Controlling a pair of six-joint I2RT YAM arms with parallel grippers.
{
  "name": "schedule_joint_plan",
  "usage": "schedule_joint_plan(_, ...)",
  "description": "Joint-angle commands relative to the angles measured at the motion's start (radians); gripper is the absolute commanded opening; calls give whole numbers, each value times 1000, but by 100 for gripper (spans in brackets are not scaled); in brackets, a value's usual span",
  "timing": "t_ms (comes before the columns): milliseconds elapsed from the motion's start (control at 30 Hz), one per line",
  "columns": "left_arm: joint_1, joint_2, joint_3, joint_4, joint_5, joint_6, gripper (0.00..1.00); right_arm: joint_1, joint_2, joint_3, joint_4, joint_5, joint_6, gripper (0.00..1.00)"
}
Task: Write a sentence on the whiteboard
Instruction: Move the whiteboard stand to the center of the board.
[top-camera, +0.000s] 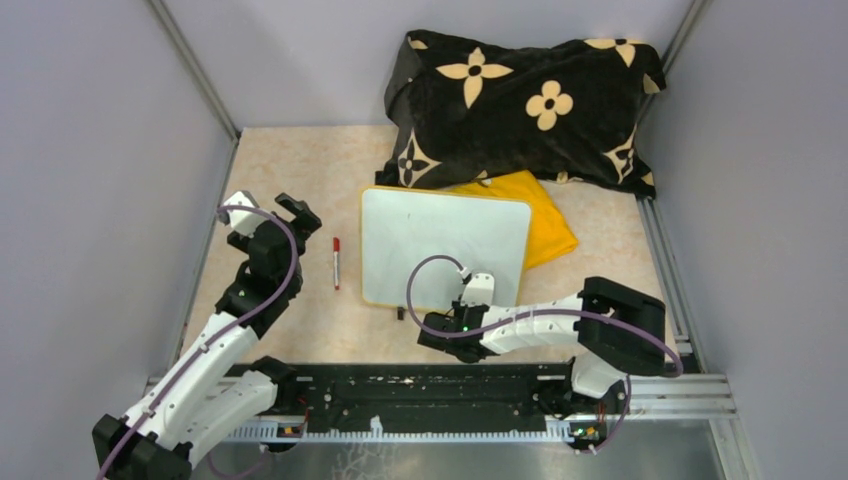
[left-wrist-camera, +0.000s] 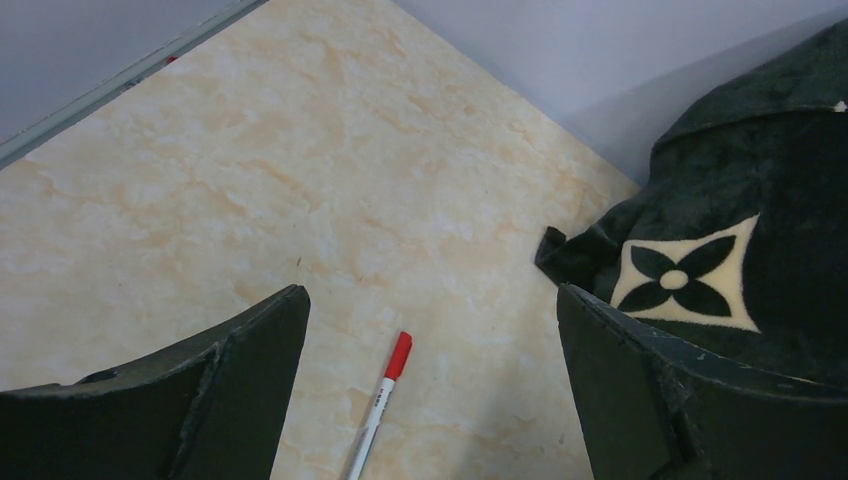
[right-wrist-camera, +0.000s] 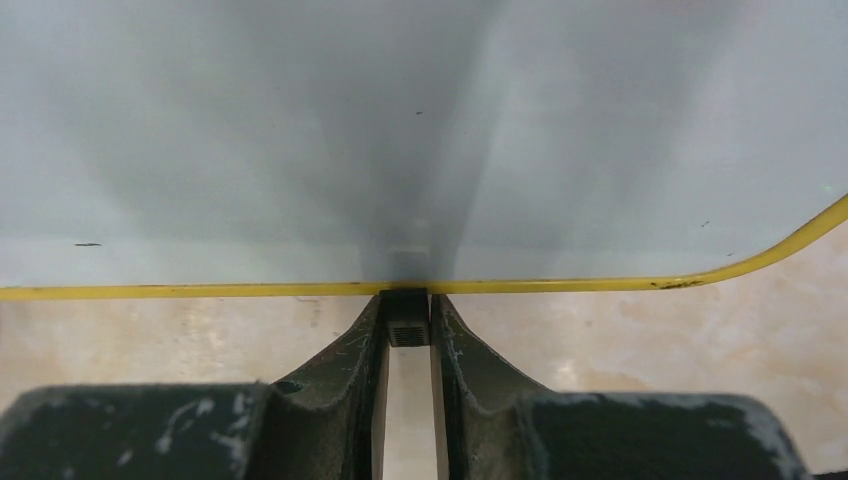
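The whiteboard (top-camera: 445, 245) lies flat mid-table, and its surface is blank with no red sentence in view. A red-capped white marker (top-camera: 336, 262) lies on the table left of the board. My left gripper (top-camera: 300, 213) is open and empty, left of the marker. In the left wrist view the marker (left-wrist-camera: 385, 395) lies below and between its fingers (left-wrist-camera: 250, 370). My right gripper (top-camera: 468, 303) is at the board's near edge. In the right wrist view it (right-wrist-camera: 406, 310) is shut on a black clip foot (right-wrist-camera: 405, 325) under the yellow rim (right-wrist-camera: 200, 292).
A folded yellow cloth (top-camera: 545, 215) lies under the board's far right corner. A black cushion with cream flowers (top-camera: 520, 100) fills the back and shows in the left wrist view (left-wrist-camera: 740, 230). Grey walls enclose the table. The other clip foot (top-camera: 400, 313) shows at the board's near left.
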Motion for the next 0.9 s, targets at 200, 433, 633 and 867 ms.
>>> schedule_joint_plan(200,-5,3,-5,27,21,24,99,-31,-102,-35,-126,23,-65,0)
schedule_joint_plan(433,-6,-3,-13,53,55,43,99,-70,-172,-43,-108,29,-238,0)
schedule_joint_plan(633,-6,-2,-13,59,64,51,99,-70,-229,-106,-42,31,-337,0)
schedule_joint_plan(867,-7,-1,-17,62,64,58,99,-68,-210,-196,58,-27,-349,0)
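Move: The whiteboard stand is already held by a black foot at its lower edge, right of centre, in the right hand; the board's middle lies about 14 cm ahead, 8 cm left and some 5 cm higher. Its other foot is about 19 cm left, level fore and aft. The yellow cloth lies roughly 21 cm ahead and 10 cm right, the marker 10 cm ahead and 35 cm left. From the left hand, the board's middle is roughly 39 cm right, level fore and aft, 18 cm below. The whiteboard's foot stays pinched in the right hand's fingers and is taken about 5 cm to the right along the board's near side, rising some 2 cm on the way and sinking again at the end. The wrist turns nearly 10 degrees counter-clockwise and rolls about as much, its left side dipping, to swing the board round. ##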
